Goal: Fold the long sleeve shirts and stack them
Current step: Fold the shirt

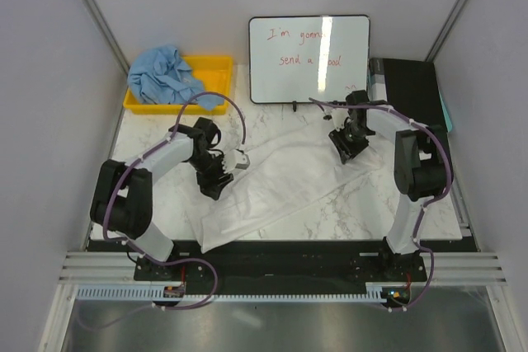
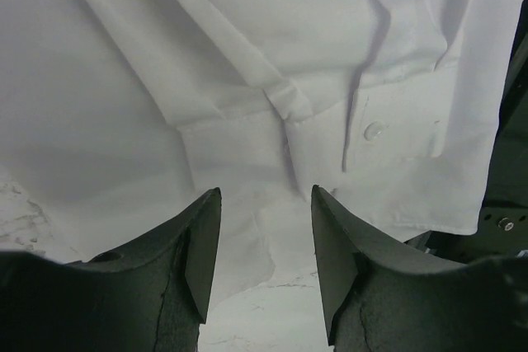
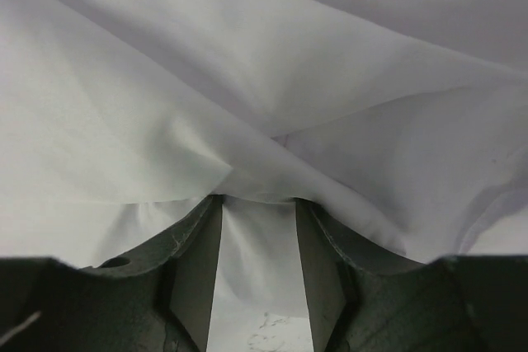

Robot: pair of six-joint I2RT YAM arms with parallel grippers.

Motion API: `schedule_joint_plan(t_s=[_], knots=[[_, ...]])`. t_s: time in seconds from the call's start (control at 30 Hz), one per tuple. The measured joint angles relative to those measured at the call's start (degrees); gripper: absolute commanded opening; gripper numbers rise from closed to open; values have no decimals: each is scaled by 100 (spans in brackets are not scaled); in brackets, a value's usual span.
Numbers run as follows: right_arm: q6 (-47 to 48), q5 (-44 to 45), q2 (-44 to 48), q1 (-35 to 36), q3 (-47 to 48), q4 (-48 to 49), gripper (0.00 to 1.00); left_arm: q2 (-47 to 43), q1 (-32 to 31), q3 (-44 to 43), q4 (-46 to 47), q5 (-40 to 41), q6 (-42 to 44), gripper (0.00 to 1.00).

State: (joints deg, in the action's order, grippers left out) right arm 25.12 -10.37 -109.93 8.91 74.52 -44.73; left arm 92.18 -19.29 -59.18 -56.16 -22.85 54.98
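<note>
The white long sleeve shirt (image 1: 280, 183) lies spread and wrinkled across the middle of the marble table. The light blue shirt (image 1: 165, 76) is bunched up in the yellow bin at the back left. My left gripper (image 1: 219, 177) is at the white shirt's left edge; in the left wrist view it (image 2: 266, 191) is open and empty, just over a buttoned cuff (image 2: 375, 131). My right gripper (image 1: 342, 152) is at the shirt's far right end. In the right wrist view it (image 3: 258, 198) has its jaws apart, with white cloth (image 3: 264, 80) draped over the tips and lying between them.
The yellow bin (image 1: 216, 63) stands at the back left. A whiteboard (image 1: 309, 57) with red writing stands at the back centre. A black box (image 1: 412, 80) sits at the back right. Grey walls close in both sides.
</note>
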Motion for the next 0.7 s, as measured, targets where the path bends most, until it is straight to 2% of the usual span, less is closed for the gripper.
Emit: schedule_joint_plan(t_s=[0.3, 0.7], knots=[[247, 369, -562, 256, 793, 188, 49, -170, 358, -50, 63, -487, -131, 57], [1064, 741, -699, 127, 992, 586, 50, -297, 339, 249, 109, -291, 221, 56]])
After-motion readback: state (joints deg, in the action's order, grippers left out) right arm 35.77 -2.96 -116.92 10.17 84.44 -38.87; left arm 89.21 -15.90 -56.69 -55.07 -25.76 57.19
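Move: The shirt lies as a slanting band already against the right hand's open fingertips near its right end; its middle is about 20 cm to that hand's left, some 5 cm nearer the base and barely below. The black book is roughly 20 cm ahead and 17 cm to the right of the right hand, the whiteboard about 24 cm ahead and 13 cm left. From the left hand, the shirt's middle is some 21 cm right, 6 cm ahead and 4 cm lower. The shirt's right part is dragged forward by the right hand, its half-open fingertips still down on the cloth, about 8 cm towards the whiteboard and book side at nearly constant height. The hand turns some 10 degrees counter-clockwise while its fingertips swing forward about as much. The left hand stays open over the left end, only bobbing a centimetre or so. ##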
